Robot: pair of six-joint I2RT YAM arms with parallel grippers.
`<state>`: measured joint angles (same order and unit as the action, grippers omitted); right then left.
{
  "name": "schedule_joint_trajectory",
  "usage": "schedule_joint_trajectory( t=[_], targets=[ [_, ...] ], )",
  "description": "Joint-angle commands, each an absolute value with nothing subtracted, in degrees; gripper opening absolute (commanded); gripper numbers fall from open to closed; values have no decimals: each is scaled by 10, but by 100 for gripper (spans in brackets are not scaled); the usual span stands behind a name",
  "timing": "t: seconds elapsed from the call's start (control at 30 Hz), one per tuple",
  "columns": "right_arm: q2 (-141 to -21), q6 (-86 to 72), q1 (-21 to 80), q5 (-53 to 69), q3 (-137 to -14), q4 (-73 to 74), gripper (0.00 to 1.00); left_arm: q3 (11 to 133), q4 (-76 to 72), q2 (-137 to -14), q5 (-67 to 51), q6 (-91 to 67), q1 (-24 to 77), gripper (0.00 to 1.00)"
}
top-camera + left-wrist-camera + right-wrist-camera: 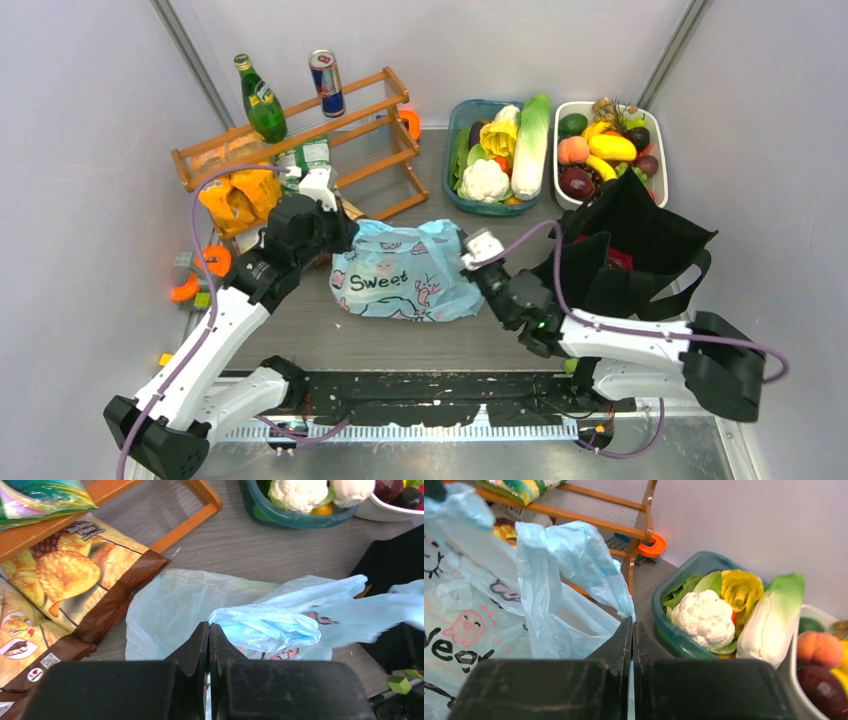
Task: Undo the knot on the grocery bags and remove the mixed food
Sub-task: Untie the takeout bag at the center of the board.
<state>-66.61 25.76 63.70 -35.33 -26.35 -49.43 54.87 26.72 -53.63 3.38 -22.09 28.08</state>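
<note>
The light-blue plastic bag [405, 272], printed "Sweet", lies in the middle of the table and its contents are hidden. My left gripper [209, 626] is at its left end, shut on a thin strip of the blue plastic. A bunched blue handle [265, 625] stretches away to the right; I cannot tell whether it holds a knot. My right gripper [632, 621] is at the bag's right end, shut on the other loose handle [569, 560]. The black fabric tote [632, 250] stands open at the right. Crisp packets [65, 575] lie by the rack.
A wooden rack [330, 125] with a green bottle [262, 100] and a can [326, 82] stands at the back left. A teal tub [674, 630] of vegetables and a white fruit bowl [660, 165] sit at the back. Grey walls close in on both sides.
</note>
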Motion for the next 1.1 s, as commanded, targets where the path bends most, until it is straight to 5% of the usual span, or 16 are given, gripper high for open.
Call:
schedule_joint_trajectory(
  t=[0.0, 0.1, 0.23, 0.33, 0.63, 1.07],
  targets=[
    [-589, 38, 577, -267, -251, -369, 5, 553, 257, -532, 62, -204, 260, 0],
    [-561, -53, 534, -228, -254, -302, 5, 556, 267, -519, 85, -177, 259, 6],
    [-536, -116, 507, -202, -246, -279, 5, 565, 278, -483, 75, -138, 259, 52],
    [-530, -140, 495, -186, -245, -273, 5, 566, 267, -443, 45, -111, 259, 70],
    [-553, -168, 483, -163, -253, -278, 5, 537, 188, -411, -155, -92, 327, 72],
    [-545, -195, 476, -137, -243, -285, 5, 560, 176, -526, 201, 94, 530, 79]
  ],
)
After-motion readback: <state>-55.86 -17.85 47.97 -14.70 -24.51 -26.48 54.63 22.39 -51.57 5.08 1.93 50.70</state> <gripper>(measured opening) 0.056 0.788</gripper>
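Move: The takeout bag's middle lies about 10 cm right of the left hand, 8 cm back and roughly 12 cm below; that hand still pinches its left handle. The right handle, in the right fingers, is some 21 cm right of the left hand and level with it. The brown chip bag lies about 8 cm left, 1 cm ahead and 15 cm below. From the right hand, the bag's middle is about 12 cm left, 8 cm back and 11 cm below; the vegetable basket is 17 cm ahead, 8 cm right and 14 cm below. Leftward a couple of centimetres first, the left hand opens wide and lets go of the left handle, rises back about 7 cm, then swings right over the bag and sinks towards its middle, turning some 30 degrees clockwise. The right hand keeps the right handle pinched, shifting right and then down while its fingers tip downward. ##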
